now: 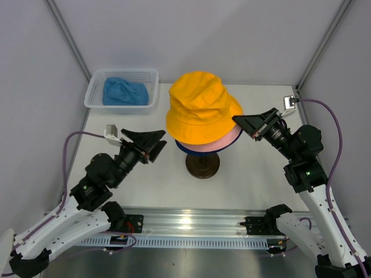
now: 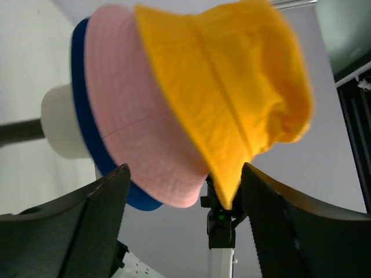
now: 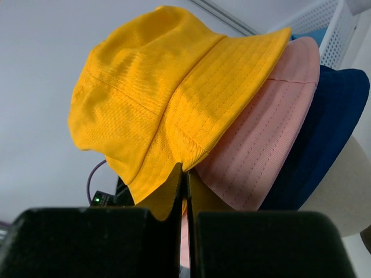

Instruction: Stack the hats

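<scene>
The yellow-orange hat [image 1: 200, 110] sits tilted on top of the pink hat [image 1: 227, 143] and the dark blue hat [image 1: 181, 148], all stacked on the mannequin head. My right gripper [image 1: 236, 120] is shut on the yellow-orange hat's right brim [image 3: 162, 92], with the pink hat [image 3: 266, 133] and the dark blue hat [image 3: 324, 133] below it. My left gripper [image 1: 162, 143] is open and empty, just left of the stack. In its wrist view the gripper [image 2: 184, 174] is under the pink brim [image 2: 133, 110] and the yellow-orange brim [image 2: 232, 75]. The light blue hat [image 1: 124, 91] lies in the basket.
The white mesh basket [image 1: 95, 87] stands at the back left and also shows in the right wrist view [image 3: 330, 29]. The cream mannequin head [image 2: 61, 121] stands on a dark round base [image 1: 203, 165] at the table's middle. Grey walls close in three sides.
</scene>
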`<state>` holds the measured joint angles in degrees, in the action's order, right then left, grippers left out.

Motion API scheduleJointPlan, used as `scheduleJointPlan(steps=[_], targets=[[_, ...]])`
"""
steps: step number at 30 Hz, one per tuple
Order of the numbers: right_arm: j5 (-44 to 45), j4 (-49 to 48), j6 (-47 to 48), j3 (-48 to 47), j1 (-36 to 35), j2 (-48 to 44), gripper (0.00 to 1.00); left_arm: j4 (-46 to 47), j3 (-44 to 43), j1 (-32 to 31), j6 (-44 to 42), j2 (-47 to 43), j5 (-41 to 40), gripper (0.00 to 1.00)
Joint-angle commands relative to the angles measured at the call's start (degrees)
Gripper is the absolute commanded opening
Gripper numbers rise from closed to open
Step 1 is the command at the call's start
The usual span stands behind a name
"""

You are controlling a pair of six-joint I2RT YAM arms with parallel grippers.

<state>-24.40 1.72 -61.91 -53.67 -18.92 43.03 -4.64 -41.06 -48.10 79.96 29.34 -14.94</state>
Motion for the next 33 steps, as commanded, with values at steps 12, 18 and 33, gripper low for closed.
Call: scheduleJointPlan(steps=[12,18,33], targets=[[-1.2,-1.1,5.4,0.3,-0.4,1.3,0.00,18.4,4.1,0.1,8.5,7.1,3.4,0.62],[-0.8,-1.0,5.7,0.1,-0.4,1.4,0.00,21.1,5.3,0.1,8.8,7.3,4.0,0.64],[0.0,-1.0,5.0,0.1,-0.4,3.1,0.00,13.9,8.5,0.1,4.8,-5.1,-2.6,0.58]])
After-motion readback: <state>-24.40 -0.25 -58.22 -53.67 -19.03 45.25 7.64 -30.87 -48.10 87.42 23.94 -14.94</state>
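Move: The yellow hat's middle lies about 16 cm to the right of my open left hand, some 7 cm ahead and 5 cm higher; the near left part of its brim is closest. The pink hat under it is roughly 16 cm right, 6 cm ahead and level in height, with the dark blue hat's middle some 3 cm below the pink one's. From my right hand, already on the brim, the yellow hat's middle is about 11 cm left, 3 cm ahead, 4 cm up. I dip my left hand nearly 4 cm beside the hats and bring it back up, easing about 3.5 cm right towards the yellow brim, then draw it back and left by roughly the same amount, rolling its left side down some 10 degrees and narrowing the open fingers partway, on nothing. My right hand keeps its pinch on the yellow brim and creeps forward about a centimetre. ##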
